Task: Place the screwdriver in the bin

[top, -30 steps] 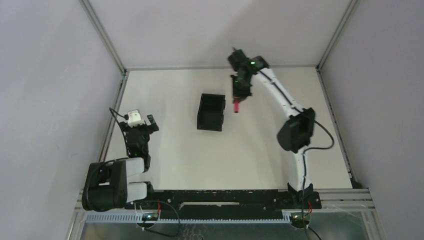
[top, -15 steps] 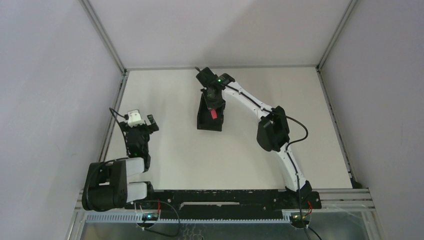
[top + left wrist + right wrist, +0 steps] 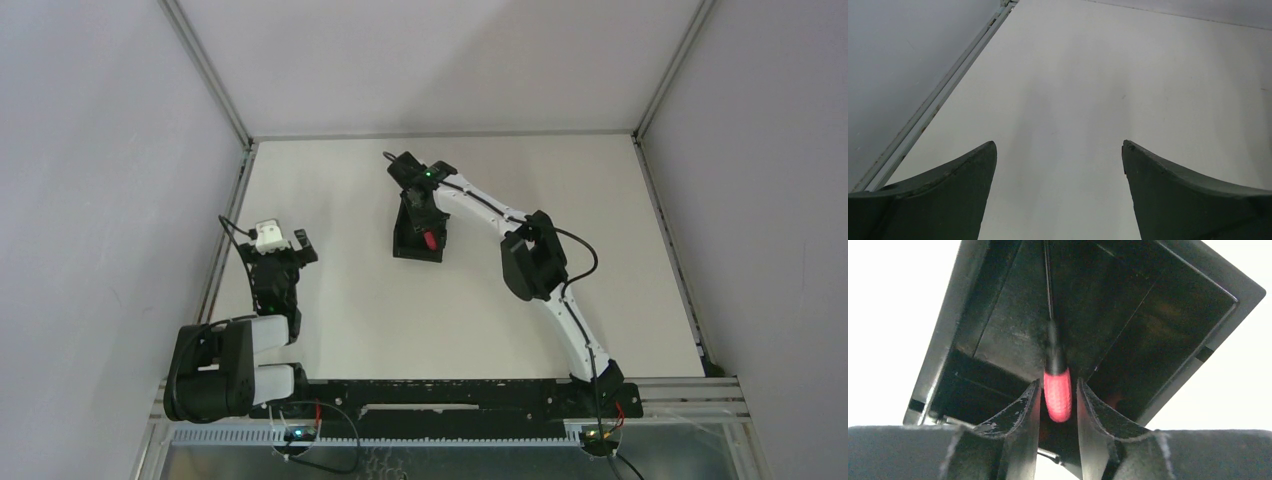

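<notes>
The black bin stands mid-table, a little towards the back. My right gripper reaches down into its open top. In the right wrist view the screwdriver points into the bin, red handle between my right gripper's fingers and thin dark shaft running out over the middle of the bin's floor. A narrow dark gap shows on each side of the handle, so the jaws are open around it. From above, the red handle shows inside the bin. My left gripper is open over bare table at the left.
White table ringed by grey enclosure walls with metal rails along the left and right edges. The left arm lies folded near the left rail.
The right arm swung left from beside the bin to over it and lowered the screwdriver inside. Its jaws have parted from the red handle. The left arm has not moved.
</notes>
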`<state>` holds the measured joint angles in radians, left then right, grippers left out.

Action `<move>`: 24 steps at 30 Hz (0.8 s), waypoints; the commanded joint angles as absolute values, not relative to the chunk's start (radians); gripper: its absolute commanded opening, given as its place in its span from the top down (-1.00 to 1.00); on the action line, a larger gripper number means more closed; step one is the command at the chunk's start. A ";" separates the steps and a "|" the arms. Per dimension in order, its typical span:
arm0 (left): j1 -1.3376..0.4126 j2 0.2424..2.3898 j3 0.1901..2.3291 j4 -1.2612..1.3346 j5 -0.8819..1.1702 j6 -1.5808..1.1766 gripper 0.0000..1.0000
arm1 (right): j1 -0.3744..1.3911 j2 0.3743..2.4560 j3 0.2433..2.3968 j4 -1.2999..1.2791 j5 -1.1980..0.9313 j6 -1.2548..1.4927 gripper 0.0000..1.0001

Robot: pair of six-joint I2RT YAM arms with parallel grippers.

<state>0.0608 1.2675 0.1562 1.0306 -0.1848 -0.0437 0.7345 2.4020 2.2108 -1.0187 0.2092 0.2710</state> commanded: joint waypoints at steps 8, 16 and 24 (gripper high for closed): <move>0.056 1.259 0.192 1.061 -0.192 -0.028 -1.00 | 0.740 2.182 2.200 -0.949 0.233 0.305 0.18; 0.056 1.259 0.192 1.062 -0.192 -0.028 -1.00 | 0.747 1.907 1.981 -0.823 0.225 0.274 -0.99; 0.056 1.259 0.193 1.062 -0.192 -0.028 -1.00 | 0.747 1.453 1.422 -0.495 0.209 0.256 -0.99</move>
<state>0.0608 1.2678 0.1562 1.0306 -0.1848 -0.0437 0.7414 1.6207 1.6360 -0.7013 0.2127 0.2695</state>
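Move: The screwdriver is already inside the bin, its middle about 3 cm ahead of the right hand, 1 cm to its left and some 3 cm below, with the handle just under the parted fingertips. The bin's middle is about 2 cm ahead of that hand, straight in line sideways and 3 cm down. From the idle left hand the screwdriver lies about 7 cm ahead, 27 cm to the right and 10 cm below. The screwdriver is left in the bin as the right hand, its fingers already parted around the handle, climbs nearly 20 cm out over the bin, slowly at first. Higher up it also draws back and to the right, about 5 cm each, while the fingers spread fully open and the wrist tilts some 30 degrees, swinging the fingertips forward and left. ##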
